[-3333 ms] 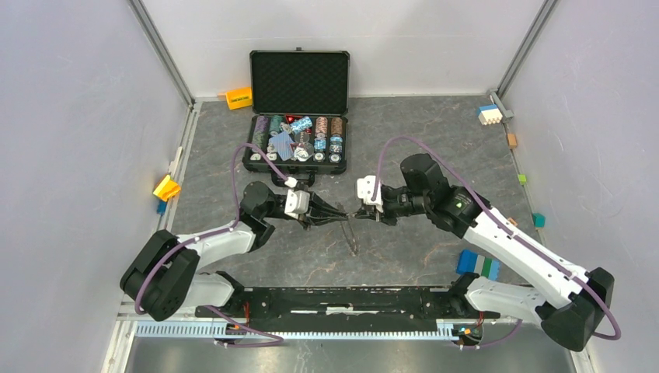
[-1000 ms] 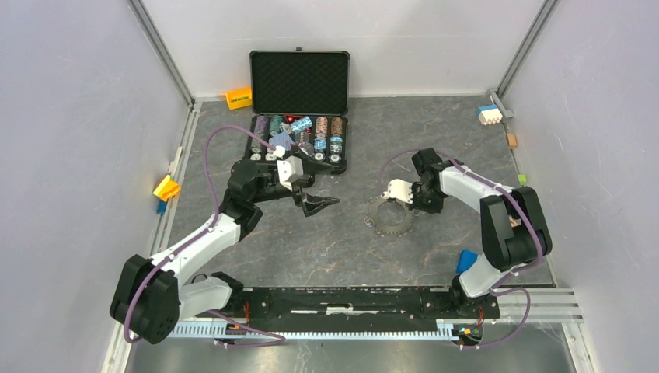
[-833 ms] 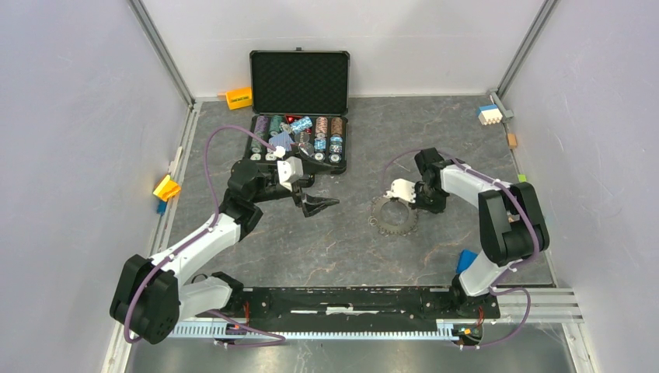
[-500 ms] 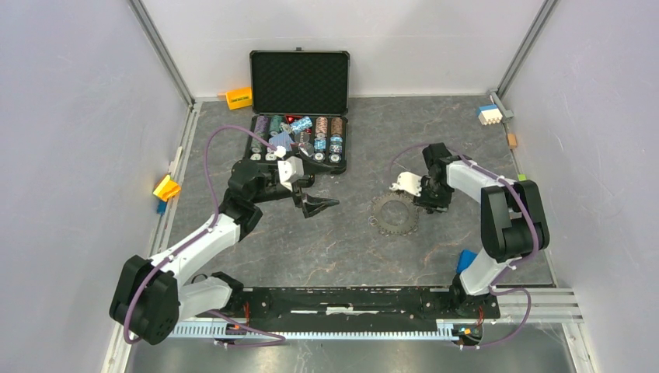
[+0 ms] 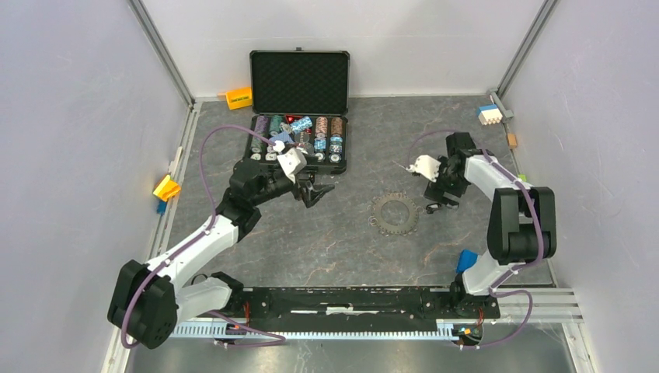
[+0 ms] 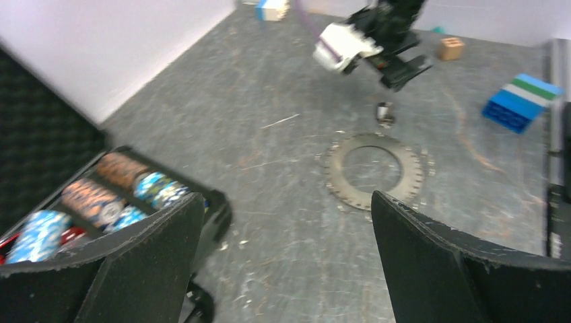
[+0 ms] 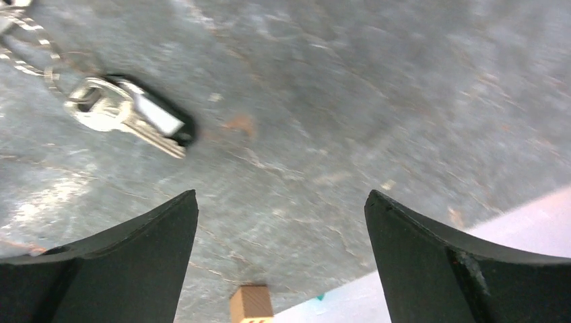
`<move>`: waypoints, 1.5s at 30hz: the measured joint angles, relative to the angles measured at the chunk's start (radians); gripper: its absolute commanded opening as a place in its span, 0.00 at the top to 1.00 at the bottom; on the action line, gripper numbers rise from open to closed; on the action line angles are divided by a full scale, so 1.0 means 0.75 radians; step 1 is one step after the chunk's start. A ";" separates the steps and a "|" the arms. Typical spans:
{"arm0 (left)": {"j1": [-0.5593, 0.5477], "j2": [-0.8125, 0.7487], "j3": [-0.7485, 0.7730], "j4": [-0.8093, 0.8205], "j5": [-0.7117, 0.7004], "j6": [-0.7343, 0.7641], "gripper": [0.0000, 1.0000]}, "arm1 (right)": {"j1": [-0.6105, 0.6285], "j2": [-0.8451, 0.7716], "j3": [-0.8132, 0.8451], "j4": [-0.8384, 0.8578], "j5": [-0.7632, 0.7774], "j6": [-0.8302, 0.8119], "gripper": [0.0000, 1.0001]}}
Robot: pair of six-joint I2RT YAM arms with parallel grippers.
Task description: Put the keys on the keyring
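Note:
The keyring, a flat grey toothed ring, lies on the table's middle and shows in the left wrist view as well. The keys, small and silver with a dark head, lie just right of it, touching the table. A thin wire loop runs from the keys toward the ring. My right gripper hangs open above and beyond the keys, holding nothing. Near the case, my left gripper stands open and empty, left of the ring.
An open black case with poker chips stands at the back centre. A blue block lies near the right arm's base, and a yellow block sits at the left wall. A small wooden block rests by the right wall.
My right gripper opened, let go of the keys beside the ring and now hangs low beside them. The left gripper turned toward the case.

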 measured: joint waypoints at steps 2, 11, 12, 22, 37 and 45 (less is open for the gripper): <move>0.000 -0.010 0.003 -0.017 -0.106 0.024 0.00 | -0.024 -0.042 0.012 0.037 0.007 0.023 0.02; 0.021 -0.074 0.003 -0.012 -0.522 0.063 0.00 | -0.139 -0.226 0.043 0.297 0.014 0.258 0.02; 0.024 -0.080 0.001 -0.012 -0.561 0.063 0.00 | -0.149 -0.253 0.035 0.341 0.001 0.308 0.02; 0.092 -0.163 -0.028 -0.144 -0.748 0.117 0.00 | -0.164 -0.549 -0.186 0.690 -0.076 0.722 0.02; 0.170 -0.408 -0.163 -0.212 -1.072 0.096 0.00 | -0.165 -0.951 -0.490 0.939 -0.194 1.059 0.02; 0.171 -0.525 -0.230 -0.200 -1.109 -0.002 0.00 | -0.165 -1.061 -0.634 0.959 -0.253 1.040 0.02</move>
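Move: The key bunch with its black fob lies on the table about 5 cm to the right hand's left, 3 cm back and 3 cm below. The keyring's centre is some 12 cm farther left and 2 cm nearer the bases than the keys; the wooden block sits about 21 cm right of the hand and 5 cm back. From the left hand the keys are roughly 36 cm right, neither ahead nor back, 24 cm down; the case handle is 9 cm left, 8 cm ahead, 22 cm below. The keys, already released, are left on the table as the right hand climbs about 15 cm off them, first forward, then drawing back, its fingers swinging up from straight down to nearly forward. The left hand sweeps some 18 cm left and a little forward towards the chip case's handle, high above it, turning counter-clockwise until it faces forward. Both grippers stay wide open. ##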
